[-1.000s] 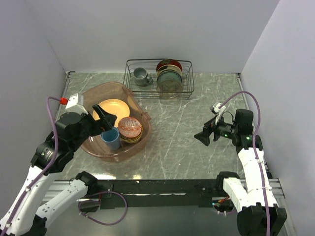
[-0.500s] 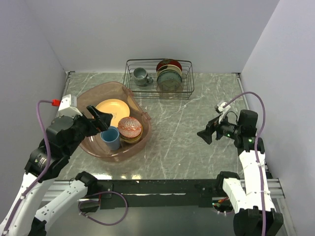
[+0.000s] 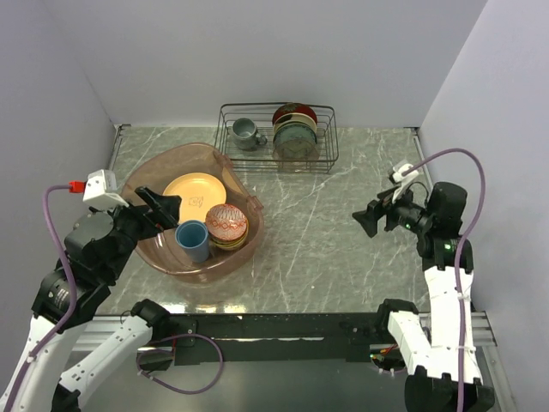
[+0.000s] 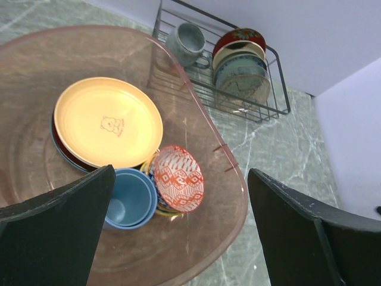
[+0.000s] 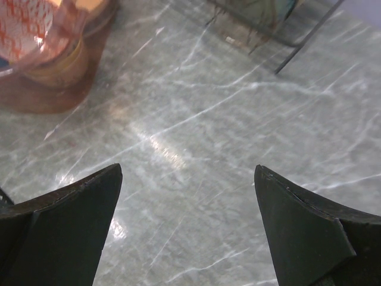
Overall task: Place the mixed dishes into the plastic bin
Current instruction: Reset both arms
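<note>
The pinkish-brown plastic bin (image 3: 159, 172) (image 4: 226, 226) sits at the left of the table. Inside it lie a yellow-orange plate (image 3: 196, 191) (image 4: 107, 122) on top of a stack, a red-patterned bowl (image 3: 226, 223) (image 4: 178, 186) on other bowls, and nested light-blue cups (image 3: 193, 239) (image 4: 130, 199). My left gripper (image 3: 159, 206) (image 4: 181, 179) hangs open and empty above the bin's left side. Over bare table at the right, my right gripper (image 3: 371, 220) (image 5: 187, 173) is open and empty too.
A black wire rack (image 3: 277, 137) (image 4: 238, 71) stands at the back with a grey mug (image 3: 246, 132) (image 4: 186, 43) and upright plates (image 3: 295, 130) (image 4: 241, 65). Grey marble table (image 3: 317, 232) (image 5: 196, 137) stretches between bin and right arm; walls close in on both sides.
The left arm has drawn back toward the left and lifted away from the cups. The right arm has pulled back to the right. Both grippers stayed open.
</note>
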Robot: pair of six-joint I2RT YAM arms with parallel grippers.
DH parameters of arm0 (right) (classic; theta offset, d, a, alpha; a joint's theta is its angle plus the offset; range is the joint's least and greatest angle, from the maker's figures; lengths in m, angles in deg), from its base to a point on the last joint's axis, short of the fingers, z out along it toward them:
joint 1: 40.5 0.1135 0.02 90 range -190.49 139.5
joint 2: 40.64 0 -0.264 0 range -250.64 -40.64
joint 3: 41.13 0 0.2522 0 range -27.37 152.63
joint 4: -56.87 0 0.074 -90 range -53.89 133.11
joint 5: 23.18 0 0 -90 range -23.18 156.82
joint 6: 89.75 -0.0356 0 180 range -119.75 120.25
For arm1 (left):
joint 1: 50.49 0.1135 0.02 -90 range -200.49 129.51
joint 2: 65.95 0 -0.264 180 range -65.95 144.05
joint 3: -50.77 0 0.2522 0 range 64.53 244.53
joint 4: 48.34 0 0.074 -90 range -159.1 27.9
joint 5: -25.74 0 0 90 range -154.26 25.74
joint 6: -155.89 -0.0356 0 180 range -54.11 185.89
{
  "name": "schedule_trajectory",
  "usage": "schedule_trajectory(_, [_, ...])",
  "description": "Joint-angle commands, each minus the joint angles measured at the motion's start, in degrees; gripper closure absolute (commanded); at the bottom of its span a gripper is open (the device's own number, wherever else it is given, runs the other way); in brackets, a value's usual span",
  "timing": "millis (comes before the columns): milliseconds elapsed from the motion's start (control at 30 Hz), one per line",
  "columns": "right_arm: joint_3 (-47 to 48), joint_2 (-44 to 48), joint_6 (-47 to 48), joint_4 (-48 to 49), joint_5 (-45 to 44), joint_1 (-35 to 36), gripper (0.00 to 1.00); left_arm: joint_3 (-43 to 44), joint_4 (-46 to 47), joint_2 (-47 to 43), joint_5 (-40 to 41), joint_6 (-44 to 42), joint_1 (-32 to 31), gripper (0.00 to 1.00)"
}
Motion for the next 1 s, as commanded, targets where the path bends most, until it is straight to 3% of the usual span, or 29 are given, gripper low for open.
schedule_trajectory(0, [5.83, 0.99, -5.31, 2.92, -4.04, -0.50, 0.00, 1.66, 2.53, -0.98, 3.80, -2.72, 0.28, 0.01])
schedule_trajectory(400, [11.64, 2.74, -23.32, 10.21, -16.52, -0.50, 0.00, 2.02, 2.88, -2.65, 5.83, -4.74, 0.19, 0.01])
schedule_trajectory(967, [16.03, 4.94, -22.73, 6.88, -23.56, -0.41, 0.00, 4.04, 0.33, -5.29, 7.06, -5.18, 0.19, 0.01])
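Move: Below and slightly right of the open left hand stands the blue cup in the plastic bin, about 4 cm ahead, 6 cm right and some 30 cm down. The yellow plate lies roughly 18 cm ahead and 5 cm right of that hand, and the stack of patterned bowls about 7 cm ahead and 16 cm right, both nearly as low. From the right hand the cup is about level ahead, roughly 53 cm to the left and 21 cm down. Rising about 12 cm over the bare table, the empty right hand also drifts some 4 cm right, turns about 25 degrees clockwise and tips its fingers up. The left hand backs off from the cup more slowly, going left and up by roughly 3 cm each and tipping up slightly. Both grippers stay wide open and touch nothing. ##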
